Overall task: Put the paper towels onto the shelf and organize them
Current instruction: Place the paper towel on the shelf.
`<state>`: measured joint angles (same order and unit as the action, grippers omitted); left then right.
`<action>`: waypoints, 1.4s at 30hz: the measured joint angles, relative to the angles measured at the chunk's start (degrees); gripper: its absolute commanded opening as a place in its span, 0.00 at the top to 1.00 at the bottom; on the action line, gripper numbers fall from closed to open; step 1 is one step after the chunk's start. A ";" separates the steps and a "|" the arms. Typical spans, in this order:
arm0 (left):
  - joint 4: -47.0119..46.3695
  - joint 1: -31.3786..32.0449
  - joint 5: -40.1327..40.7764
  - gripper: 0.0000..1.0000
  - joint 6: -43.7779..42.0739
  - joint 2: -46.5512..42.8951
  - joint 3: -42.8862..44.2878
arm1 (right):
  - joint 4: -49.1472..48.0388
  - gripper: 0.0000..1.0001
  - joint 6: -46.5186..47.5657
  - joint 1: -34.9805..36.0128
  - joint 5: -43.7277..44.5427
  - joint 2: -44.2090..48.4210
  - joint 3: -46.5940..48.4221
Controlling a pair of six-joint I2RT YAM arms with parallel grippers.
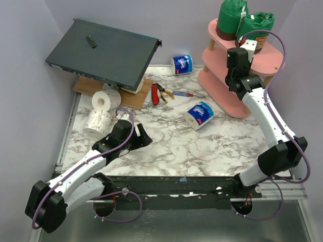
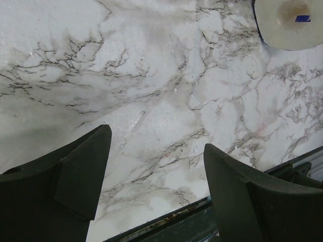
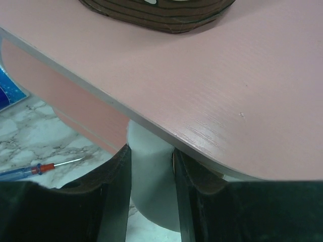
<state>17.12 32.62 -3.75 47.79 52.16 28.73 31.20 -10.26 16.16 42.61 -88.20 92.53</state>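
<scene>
The pink shelf (image 1: 222, 91) stands at the back right, with two green-wrapped paper towels (image 1: 232, 17) (image 1: 260, 25) on its upper boards. My right gripper (image 3: 151, 156) is opening around a white roll (image 3: 151, 186), which sits tucked under the edge of a pink board (image 3: 212, 85). The brown band of a green roll (image 3: 156, 15) shows on top of that board. Two bare white rolls (image 1: 107, 100) (image 1: 97, 121) lie at the left. Two blue-and-white rolls (image 1: 182, 64) (image 1: 200, 115) lie mid-table. My left gripper (image 1: 144, 136) (image 2: 157, 137) hangs open over bare marble, and a roll's end (image 2: 290, 20) shows at the top right of its view.
A dark grey flat box (image 1: 103, 50) rests tilted on a wooden board (image 1: 136, 96) at the back left. Yellow-handled pliers (image 1: 160, 93) and a screwdriver (image 1: 186, 94) (image 3: 40, 169) lie between the box and the shelf. Walls close in the back and both sides.
</scene>
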 measured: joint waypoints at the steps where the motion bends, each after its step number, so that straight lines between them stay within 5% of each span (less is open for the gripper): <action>1: 0.00 0.00 0.00 0.23 0.00 0.02 0.00 | -0.13 0.60 0.02 -0.04 0.04 -0.11 0.00; 17: -0.37 0.00 -0.46 0.23 0.00 0.37 -0.09 | -1.51 0.37 -0.20 -0.15 0.24 -0.20 -0.79; 42: -0.79 0.00 -1.11 0.23 0.00 0.57 -0.15 | 1.09 0.26 -2.91 -0.33 -2.29 0.74 1.46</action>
<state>16.34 32.62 -4.86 47.79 52.73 28.58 32.29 -13.17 15.84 40.32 -87.46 94.00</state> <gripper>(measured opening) 0.767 0.735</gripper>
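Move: My right hand still pinches the white paper towel roll in the gap between the pink top and middle shelves; its middle lies about 4 cm ahead, 3 cm right and 2 cm below. Up on the top board, the nearer green pack sits some 10 cm ahead, 4 cm right and 11 cm up; the other is 13 cm ahead and 3 cm left, at the same height. From my left hand the white roll is roughly 26 cm ahead, 41 cm right and 20 cm up. I hold my right hand almost still at the gap under the top shelf and spread its fingers from about a third to nearly three quarters open, releasing the white roll over the middle shelf. Only then do I ease the hand up about 1 cm, rolling it slightly so its left side rises. ##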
